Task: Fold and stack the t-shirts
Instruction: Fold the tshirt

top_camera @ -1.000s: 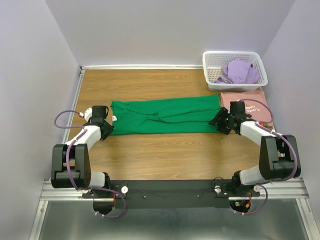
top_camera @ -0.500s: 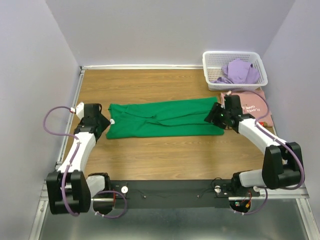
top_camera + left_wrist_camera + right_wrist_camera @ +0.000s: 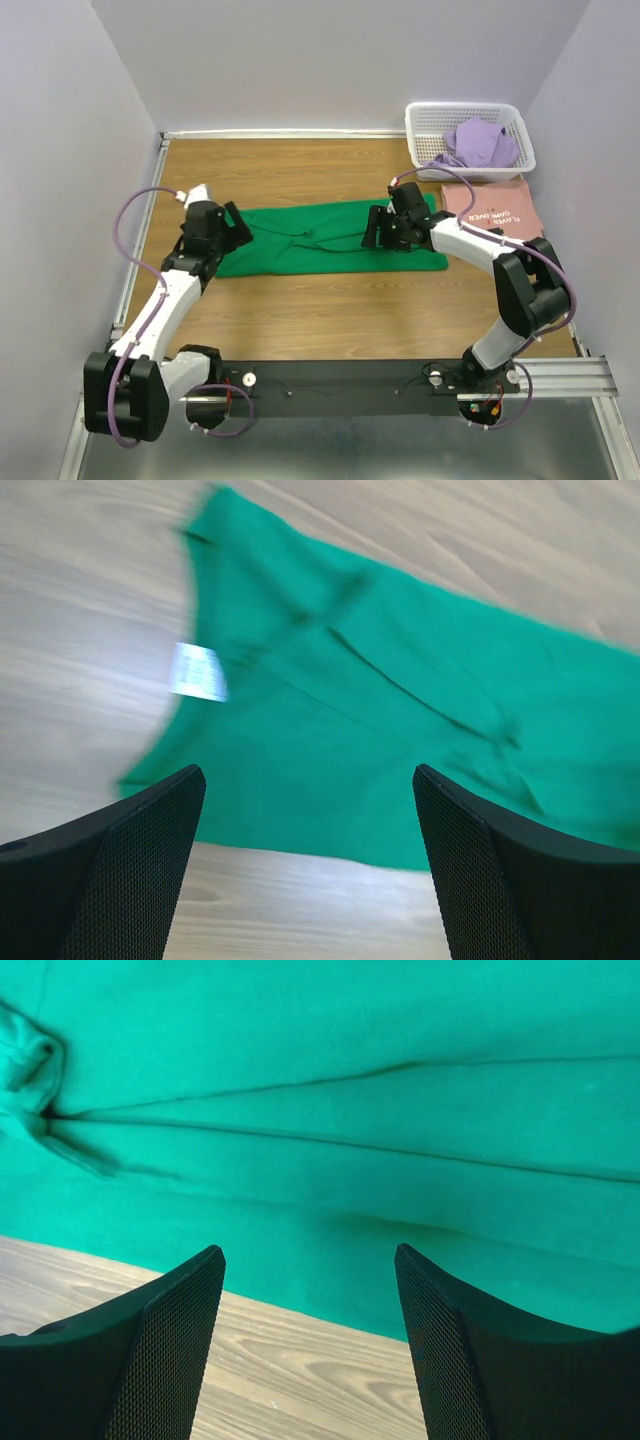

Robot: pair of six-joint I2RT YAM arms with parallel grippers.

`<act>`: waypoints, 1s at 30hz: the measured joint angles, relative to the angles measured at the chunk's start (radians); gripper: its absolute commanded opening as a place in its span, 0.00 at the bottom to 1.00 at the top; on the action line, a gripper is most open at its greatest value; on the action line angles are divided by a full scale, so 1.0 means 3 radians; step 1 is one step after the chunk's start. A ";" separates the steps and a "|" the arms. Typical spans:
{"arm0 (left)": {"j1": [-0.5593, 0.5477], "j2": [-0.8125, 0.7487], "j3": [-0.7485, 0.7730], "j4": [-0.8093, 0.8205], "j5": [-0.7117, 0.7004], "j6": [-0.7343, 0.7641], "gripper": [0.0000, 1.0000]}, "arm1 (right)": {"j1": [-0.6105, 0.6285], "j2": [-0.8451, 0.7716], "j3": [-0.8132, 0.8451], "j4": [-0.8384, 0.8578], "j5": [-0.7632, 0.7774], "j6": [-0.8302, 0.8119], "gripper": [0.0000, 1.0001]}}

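The green t-shirt (image 3: 310,245) lies folded into a long band across the middle of the table. It fills the left wrist view (image 3: 400,730), where its white neck label (image 3: 198,670) shows, and the right wrist view (image 3: 330,1110). My left gripper (image 3: 236,226) is open and empty above the shirt's left, collar end (image 3: 305,790). My right gripper (image 3: 373,229) is open and empty above the shirt's right half, near its front edge (image 3: 307,1260). The pink t-shirt (image 3: 492,209) lies folded at the right. The lavender t-shirt (image 3: 478,142) lies bunched in the basket.
The white lattice basket (image 3: 468,106) stands at the back right corner. Bare wooden table (image 3: 330,310) lies in front of the green shirt. Walls close in the table on the left, back and right.
Both arms have swung inward from the shirt's two ends: the left gripper moved right over the collar end, the right gripper moved left over the shirt. Both are open.
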 measured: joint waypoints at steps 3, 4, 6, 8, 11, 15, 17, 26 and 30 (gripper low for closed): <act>-0.0355 0.0219 0.0038 0.0069 0.0057 -0.0039 0.93 | 0.0017 0.0088 0.0010 -0.0001 0.0005 0.0069 0.77; -0.0416 0.0266 0.0043 0.0075 0.0067 -0.0043 0.93 | 0.0015 0.0120 0.0010 -0.0001 0.0006 0.0085 0.77; -0.0474 0.0379 0.0048 0.0084 0.0074 -0.0061 0.93 | 0.0014 0.0168 0.0010 -0.0004 0.0006 0.0123 0.77; -0.0474 0.0458 0.0048 0.0084 0.0074 -0.0064 0.93 | 0.0015 0.0206 0.0010 -0.0004 0.0025 0.0156 0.77; -0.0474 0.0510 0.0048 0.0085 0.0072 -0.0062 0.93 | 0.0015 0.0237 0.0015 -0.0005 0.0055 0.0168 0.77; -0.0483 0.0511 0.0048 0.0111 0.0071 -0.0061 0.93 | 0.0015 0.0301 0.0074 -0.0006 0.0103 0.0191 0.77; -0.0483 0.0511 0.0048 0.0121 0.0069 -0.0061 0.93 | 0.0015 0.0342 0.0132 -0.0009 0.0168 0.0193 0.77; -0.0483 0.0511 0.0048 0.0125 0.0062 -0.0062 0.93 | 0.0015 0.0497 0.0399 -0.0024 0.0558 0.0169 0.77; -0.0483 0.0511 0.0048 0.0123 0.0056 -0.0062 0.93 | 0.0015 0.0662 0.0632 -0.0053 0.0772 0.0075 0.78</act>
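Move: The green t-shirt lies half folded across the table. The crease of its folded layers is about 5 cm ahead of my right hand and 4 cm below it; the far edge lies roughly 16 cm ahead, the near edge some 5 cm back. From my left hand that crease is about 35 cm to the right, 4 cm ahead and 12 cm down, and the shirt's white label about 7 cm left, 5 cm ahead. With my right hand open I sink about 2.5 cm towards the t-shirt, then slide forward some 6 cm, low over the cloth, up to the crease and towards the far edge, rising slightly and turning the wrist a little clockwise. My open left hand swings about 5 cm right and lowers 3.5 cm, tipping down slightly, then stays hovering clear of the shirt's left part. ##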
